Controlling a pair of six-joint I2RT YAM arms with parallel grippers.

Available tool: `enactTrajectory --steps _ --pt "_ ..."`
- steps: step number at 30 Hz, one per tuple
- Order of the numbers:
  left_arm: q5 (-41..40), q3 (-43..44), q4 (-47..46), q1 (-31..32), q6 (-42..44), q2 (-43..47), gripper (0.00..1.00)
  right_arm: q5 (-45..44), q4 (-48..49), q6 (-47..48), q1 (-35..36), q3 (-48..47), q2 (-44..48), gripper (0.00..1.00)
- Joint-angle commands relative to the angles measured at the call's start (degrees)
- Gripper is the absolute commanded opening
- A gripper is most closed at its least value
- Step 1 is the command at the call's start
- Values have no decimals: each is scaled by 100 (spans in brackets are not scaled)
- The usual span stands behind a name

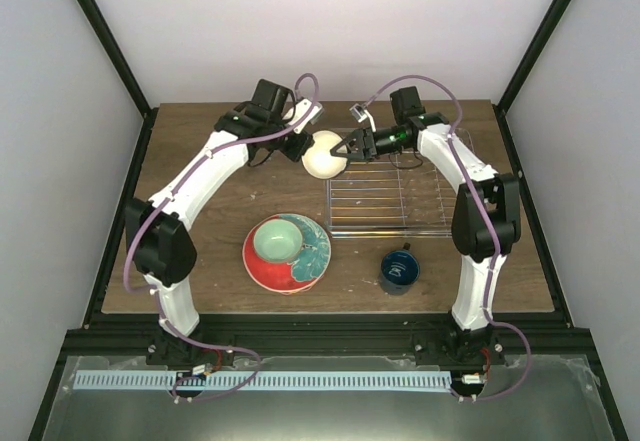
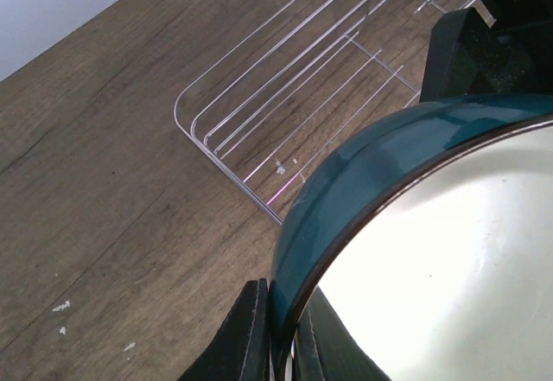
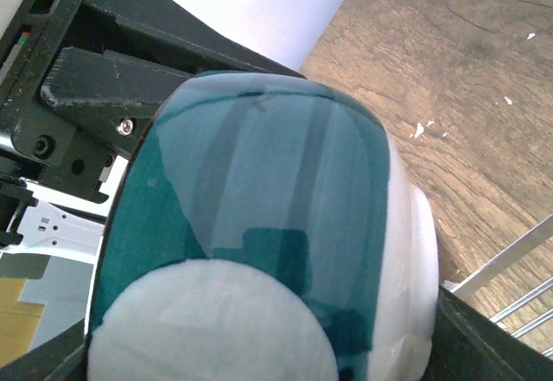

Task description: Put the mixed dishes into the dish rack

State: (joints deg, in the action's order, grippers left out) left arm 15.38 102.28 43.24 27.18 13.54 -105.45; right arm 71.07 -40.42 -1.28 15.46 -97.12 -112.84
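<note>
The cream bowl with a blue outside (image 1: pixel 325 154) hangs tilted above the table, just off the left far corner of the dish rack (image 1: pixel 390 196). My left gripper (image 1: pixel 300 144) is shut on its rim (image 2: pixel 289 286), one finger inside and one outside. My right gripper (image 1: pixel 348 144) reaches in from the right. Its jaws straddle the bowl's underside (image 3: pixel 259 225). A dark finger (image 3: pixel 484 346) lies against the bowl's foot, but contact on the other side is hidden. A pale green bowl (image 1: pixel 276 240) sits on the red-and-teal plate (image 1: pixel 305 266). The dark blue mug (image 1: pixel 399 270) stands near the rack's front.
The silver wire rack (image 2: pixel 259 113) lies flat on the right half of the wooden table, directly under and beside the bowl; its bars (image 3: pixel 518 269) show at the right wrist view's edge. Black frame posts and white walls border the table.
</note>
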Motion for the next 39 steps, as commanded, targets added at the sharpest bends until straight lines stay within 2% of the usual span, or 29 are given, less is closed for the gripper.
enactTrajectory --steps 1,7,9,13,18,25,33,39 --pt "116 -40 -173 10 -35 131 0 577 70 295 38 -244 115 55" --pt "123 -92 -204 -2 -67 99 0 551 94 298 24 -272 112 54" --pt "149 -132 -236 -10 -91 88 4 541 118 297 15 -294 108 54" --pt "242 -226 -301 -48 -138 28 18 499 185 248 -11 -307 104 54" --pt "364 -388 -413 -110 -217 -16 45 322 219 199 -61 -308 80 54" --pt "725 -509 -566 -330 -419 112 60 -165 190 123 -166 -362 24 53" --pt "1362 -524 -916 -839 -919 611 79 -1598 -360 321 -159 -873 -54 52" --pt "749 -676 -976 -1278 -1169 910 82 -3627 -544 461 96 -1134 159 51"
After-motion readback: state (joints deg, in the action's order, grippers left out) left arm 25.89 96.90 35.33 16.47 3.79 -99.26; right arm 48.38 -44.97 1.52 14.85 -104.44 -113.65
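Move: Both hands already hold the teal-sided bowl: its middle is about 5 cm right and 2 cm back of the left hand, and some 2 cm left of the right hand, at hand height. For the right hand, the dish rack's middle lies roughly 12 cm ahead, 17 cm right and 20 cm below. From that hand, the green bowl on the plates is about 9 cm back and 11 cm left, the mug 13 cm back and 14 cm right, both some 20 cm lower. The left fingers open wide and come free of the bowl's rim, the hand first sinking about 2 cm, then sweeping up and to its left, away from the bowl, roughly 6 cm left and a little forward as it rolls its left side down. The right hand keeps the bowl gripped across its depth and holds still until the left has let go, then carries it about 5 cm forward and some 3 cm right over the rack's left part, dipping slightly and turning clockwise with its left side rolling down. ##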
